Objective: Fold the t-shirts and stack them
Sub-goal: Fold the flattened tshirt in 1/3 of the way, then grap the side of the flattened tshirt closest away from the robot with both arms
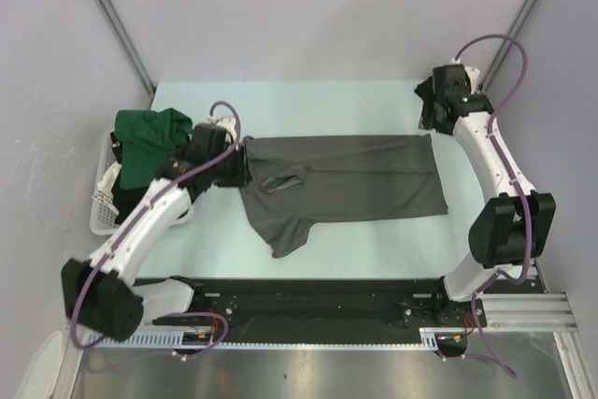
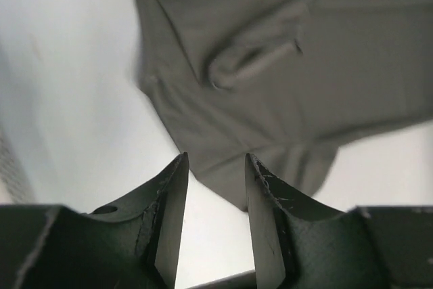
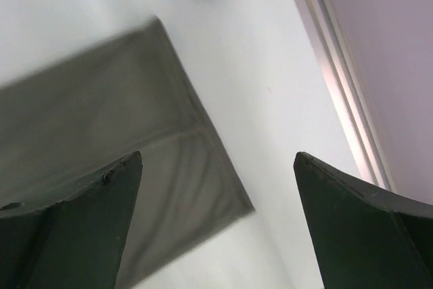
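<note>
A dark charcoal grey t-shirt (image 1: 346, 184) lies spread across the middle of the table, folded lengthwise, with one sleeve sticking out toward the near edge. My left gripper (image 1: 240, 162) hovers at its collar end. In the left wrist view the left gripper (image 2: 215, 160) is open, with only bare table between the fingers and the grey shirt (image 2: 304, 65) just ahead. My right gripper (image 1: 428, 107) hangs above the shirt's far right corner. It is wide open (image 3: 218, 157) and holds nothing, with the hem corner (image 3: 101, 120) below it. A dark green t-shirt (image 1: 145, 142) is heaped over the basket.
A white slatted basket (image 1: 101, 212) stands at the table's left edge beside the left arm. A metal frame post (image 3: 338, 79) runs along the table's right side. The black arm rail (image 1: 308, 301) lines the near edge.
</note>
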Controlling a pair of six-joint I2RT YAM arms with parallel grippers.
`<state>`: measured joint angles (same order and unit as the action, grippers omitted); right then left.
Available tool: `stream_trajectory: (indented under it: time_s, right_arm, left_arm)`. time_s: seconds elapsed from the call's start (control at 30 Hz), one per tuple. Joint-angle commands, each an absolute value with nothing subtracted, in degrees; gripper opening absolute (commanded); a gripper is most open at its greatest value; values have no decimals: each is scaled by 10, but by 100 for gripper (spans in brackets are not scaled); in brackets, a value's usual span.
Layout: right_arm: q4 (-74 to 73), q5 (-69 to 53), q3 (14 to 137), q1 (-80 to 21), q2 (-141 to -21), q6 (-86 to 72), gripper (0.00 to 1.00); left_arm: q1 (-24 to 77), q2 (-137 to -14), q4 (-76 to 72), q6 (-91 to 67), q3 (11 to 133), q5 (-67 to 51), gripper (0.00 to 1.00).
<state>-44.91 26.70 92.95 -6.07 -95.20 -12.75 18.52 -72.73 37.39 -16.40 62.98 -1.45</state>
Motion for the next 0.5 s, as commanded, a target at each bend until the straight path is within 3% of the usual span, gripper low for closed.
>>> stream_trajectory:
  time_s: [0.0,0.23,0.47]
  right_arm:
    - [-506,364,878,-96,-882,-153,100]
    - [-544,328,865,-104,-773,-181,100]
    - [-590,270,860,-104,-710,-213,100]
  left_arm:
    - [234,-606,372,-242,531,-44,44]
    - [308,-477,391,-325,416,-55,44]
    - [369,-456,381,-380,350,-54,43]
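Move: The near sleeve of the half-folded t-shirt lies about 8 cm back and 11 cm right of the left gripper, some 16 cm below it. The collar opening is 8 cm ahead, 10 cm right; the laundry basket 10 cm ahead, 30 cm left. From the right gripper, the near right corner is about 12 cm back, 4 cm right, 21 cm down; the far right corner 12 cm ahead, 3 cm right; the black cloth 24 cm ahead, 10 cm right. Bring the left gripper back about 14 cm and down some 5 cm towards the near sleeve, keeping its fingers part open and touching nothing. Meanwhile draw the wide-open right gripper back about 10 cm above the shirt's right end, dipping slightly first and then rising to finish some 6 cm higher, about level with the near right corner. ##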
